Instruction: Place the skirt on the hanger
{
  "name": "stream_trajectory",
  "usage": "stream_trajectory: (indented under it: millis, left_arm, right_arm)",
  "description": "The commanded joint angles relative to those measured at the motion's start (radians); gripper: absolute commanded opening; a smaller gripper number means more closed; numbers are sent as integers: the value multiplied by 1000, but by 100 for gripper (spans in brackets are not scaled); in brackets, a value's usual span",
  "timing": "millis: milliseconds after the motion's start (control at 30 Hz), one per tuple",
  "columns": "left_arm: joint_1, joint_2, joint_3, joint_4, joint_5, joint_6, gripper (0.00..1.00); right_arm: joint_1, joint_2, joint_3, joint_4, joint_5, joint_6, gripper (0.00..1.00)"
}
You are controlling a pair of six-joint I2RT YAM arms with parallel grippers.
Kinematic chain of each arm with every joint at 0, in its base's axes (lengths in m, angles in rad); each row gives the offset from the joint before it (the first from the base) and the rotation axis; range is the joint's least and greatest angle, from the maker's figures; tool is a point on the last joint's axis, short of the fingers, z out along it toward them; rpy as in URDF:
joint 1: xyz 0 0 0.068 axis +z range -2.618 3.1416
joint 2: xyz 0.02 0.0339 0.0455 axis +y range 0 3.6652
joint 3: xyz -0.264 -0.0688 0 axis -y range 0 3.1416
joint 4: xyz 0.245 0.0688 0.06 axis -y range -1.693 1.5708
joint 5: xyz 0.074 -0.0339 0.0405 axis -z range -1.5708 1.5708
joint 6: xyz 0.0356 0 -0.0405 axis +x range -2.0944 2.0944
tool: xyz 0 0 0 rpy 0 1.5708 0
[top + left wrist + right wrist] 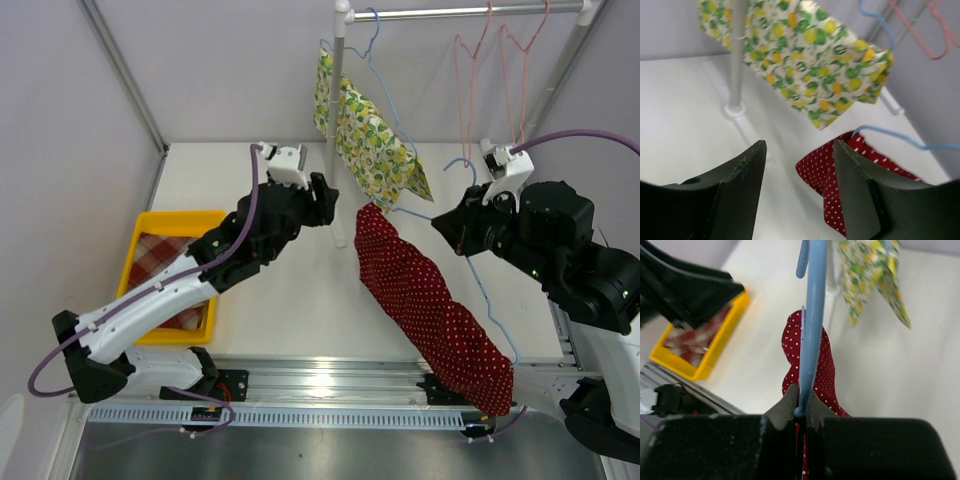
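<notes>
The red white-dotted skirt (425, 300) hangs draped along a pale blue wire hanger (490, 300), slanting from the table's middle down toward the front rail. My right gripper (462, 228) is shut on the hanger's wire near its hook. In the right wrist view the hanger (812, 315) runs up from the pinched gripper (802, 401) with the skirt (826, 371) below. My left gripper (333, 203) stands open just left of the skirt's upper end. In its wrist view the open gripper (800, 170) holds nothing, and the skirt's corner (822, 172) and the hanger wire (890, 134) lie beyond the right finger (865, 195).
A lemon-print garment (365, 140) hangs on another blue hanger from the rack's rail (460, 12), beside the white upright pole (338, 130). Two pink hangers (505, 60) hang further right. A yellow bin (150, 225) with checked cloth sits at the left.
</notes>
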Motion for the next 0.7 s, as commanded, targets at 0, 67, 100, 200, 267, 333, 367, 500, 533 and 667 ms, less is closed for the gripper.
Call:
stream_trajectory:
  millis: [0, 67, 100, 200, 267, 333, 367, 500, 533, 667]
  left_arm:
    - [8, 72, 96, 82, 131, 33, 62]
    - [10, 101, 106, 100, 151, 19, 62]
    - [10, 108, 106, 106, 157, 18, 61]
    - [11, 131, 115, 105, 176, 12, 62]
    - [13, 133, 113, 97, 183, 12, 62]
    - [17, 127, 103, 92, 183, 12, 62]
    - [19, 115, 90, 92, 185, 12, 62]
    - [33, 76, 46, 88, 193, 7, 62]
    - [34, 72, 40, 86, 196, 7, 62]
    - [43, 44, 9, 71, 205, 7, 62]
  right_arm:
    - [-3, 13, 38, -163, 154, 59, 0]
    - [-5, 23, 39, -206, 200, 65, 0]
    - [-6, 30, 41, -213, 211, 64, 0]
    - [-14, 50, 47, -225, 274, 55, 0]
    - [-25, 59, 57, -213, 292, 41, 0]
    - [-43, 68, 62, -196, 312, 10, 0]
    - [-49, 73, 64, -178, 326, -1, 0]
    - [-117, 105, 51, -124, 372, -67, 0]
    - [-140, 109, 51, -112, 367, -91, 0]
    - [-259, 113, 42, -20, 289, -143, 0]
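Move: The right hand holds the blue hanger with the polka-dot skirt already on it. The free stretch of rod lies about 28 cm ahead of it, 2 cm to the left and 12 cm up. The lemon skirt hangs some 25 cm ahead and 13 cm left, a little lower than the hand; the nearer pink hanger is about 28 cm ahead and 11 cm right. From the empty left hand that free rod is roughly 19 cm ahead, 21 cm right and 19 cm up. Right hand swings the hanger about 9 cm right, forward and down, some 25 degrees clockwise; open left hand follows. ##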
